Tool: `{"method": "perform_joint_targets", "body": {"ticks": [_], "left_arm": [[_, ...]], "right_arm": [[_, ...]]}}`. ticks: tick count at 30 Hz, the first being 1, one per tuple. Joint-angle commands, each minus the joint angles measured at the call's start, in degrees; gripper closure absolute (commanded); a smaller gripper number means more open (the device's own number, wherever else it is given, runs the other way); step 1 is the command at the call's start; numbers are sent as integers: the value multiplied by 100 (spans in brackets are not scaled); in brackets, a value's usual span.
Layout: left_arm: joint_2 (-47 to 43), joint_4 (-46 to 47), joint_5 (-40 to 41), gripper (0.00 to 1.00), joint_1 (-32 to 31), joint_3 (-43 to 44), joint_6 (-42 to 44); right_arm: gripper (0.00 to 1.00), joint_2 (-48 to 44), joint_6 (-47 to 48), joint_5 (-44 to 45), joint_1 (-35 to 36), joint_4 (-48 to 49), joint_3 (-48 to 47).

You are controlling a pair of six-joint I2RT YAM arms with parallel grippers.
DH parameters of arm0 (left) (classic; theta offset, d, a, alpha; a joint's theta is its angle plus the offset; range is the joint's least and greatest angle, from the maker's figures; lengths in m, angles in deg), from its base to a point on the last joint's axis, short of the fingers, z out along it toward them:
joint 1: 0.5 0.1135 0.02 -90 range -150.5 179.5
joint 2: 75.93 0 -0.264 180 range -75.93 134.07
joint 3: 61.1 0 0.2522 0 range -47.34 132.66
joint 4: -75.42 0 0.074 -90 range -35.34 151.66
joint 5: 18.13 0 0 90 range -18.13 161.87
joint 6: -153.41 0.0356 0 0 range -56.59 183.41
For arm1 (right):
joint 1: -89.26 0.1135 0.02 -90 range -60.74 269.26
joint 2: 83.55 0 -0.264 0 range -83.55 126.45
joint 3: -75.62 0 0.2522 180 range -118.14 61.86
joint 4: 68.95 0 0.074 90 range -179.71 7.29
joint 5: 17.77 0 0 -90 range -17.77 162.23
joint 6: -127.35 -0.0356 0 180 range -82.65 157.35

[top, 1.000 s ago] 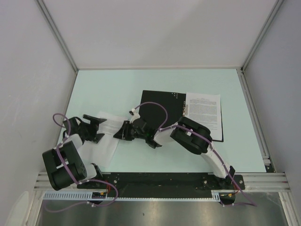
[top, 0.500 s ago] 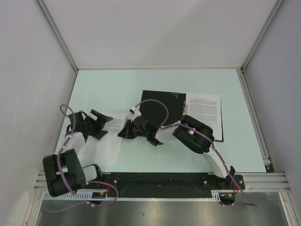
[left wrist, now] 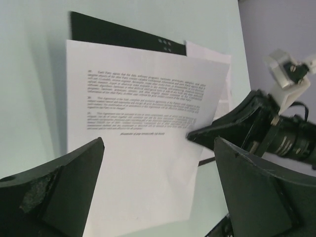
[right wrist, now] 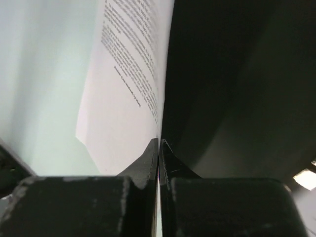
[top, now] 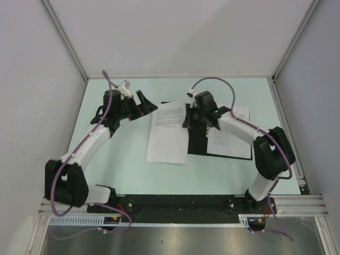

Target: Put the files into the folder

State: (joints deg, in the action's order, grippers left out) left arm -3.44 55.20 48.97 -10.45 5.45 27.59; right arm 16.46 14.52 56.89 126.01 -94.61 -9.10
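Observation:
The folder [top: 196, 139] lies open on the table, black inside up. One printed sheet [top: 229, 137] lies on its right half. A second printed sheet [top: 169, 133] is held up in the air over the folder's left half and the table beside it. My right gripper [top: 189, 122] is shut on this sheet's right edge; the right wrist view shows the fingers [right wrist: 159, 145] pinching the sheet [right wrist: 129, 74] beside the black folder [right wrist: 222, 79]. My left gripper [top: 147, 104] is open and empty, above the sheet's far left corner. The left wrist view shows the sheet [left wrist: 143, 103] between its open jaws, the folder [left wrist: 113, 33] and the right gripper [left wrist: 197, 134].
Grey walls with metal rails enclose the pale green table [top: 117, 164] on the left, right and far sides. The arm bases sit on a black rail [top: 180, 204] at the near edge.
Both arms have swung from the near left of the table to the far middle. The sheet has moved right, from the bare table to above the folder's left half, in my right gripper.

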Motion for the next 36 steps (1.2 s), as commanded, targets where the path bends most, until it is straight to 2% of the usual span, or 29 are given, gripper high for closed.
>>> {"method": "perform_joint_targets", "body": {"ticks": [1, 5, 8, 10, 15, 21, 29, 36], "left_arm": [[1316, -110, -530, 1, -717, 1045, 154], [2242, -49, -725, 0, -1341, 1698, -101], [3006, -346, -953, 1, -1439, 2330, -163], [3270, -480, -927, 0, -1439, 2455, -145], [3342, 12, -1040, 1, -1448, 1989, -390], [3263, 180, -1173, 0, -1448, 1778, -462], [3263, 373, -1340, 1, -1448, 1699, -602], [3254, 382, -1332, 0, -1448, 1681, -611]], "right_arm": [[100, -490, 1473, 12, -966, -2427, -32], [100, -693, 2229, 697, -1758, -3186, -32], [100, -772, 2634, 1189, -2303, -3494, -32], [100, -877, 2774, 1331, -2540, -3573, -23], [100, -1080, 3372, 1779, -2989, -3548, -32], [100, -1001, 3513, 1648, -3587, -3337, -23], [100, -816, 3566, 1595, -3833, -2906, -41], [100, -509, 3487, 989, -3851, -2529, -32]]}}
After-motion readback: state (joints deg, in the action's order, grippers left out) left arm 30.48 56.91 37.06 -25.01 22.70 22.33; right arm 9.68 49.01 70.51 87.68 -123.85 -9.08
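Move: The right gripper still pinches the file by its right edge, almost directly above the middle of the folder's black left half, some 10 cm below. The page stack on the folder's right half, where the file is going, lies about 25 cm to the right, roughly level and 9 cm lower; the binder rings are 13 cm to the right and 2 cm farther out. From the empty left gripper, the page stack is about 45 cm right, 5 cm back and 18 cm lower. Sweep the right gripper about 34 cm to the right, past the binder rings to the page stack's right edge, fast at first and then easing off; keep the file pinched and roll the hand some 35 degrees, left side down, so the fingers point more steeply down. Bring the open left gripper right and down over the black left half, tipping downward and turning clockwise, without touching the folder. ##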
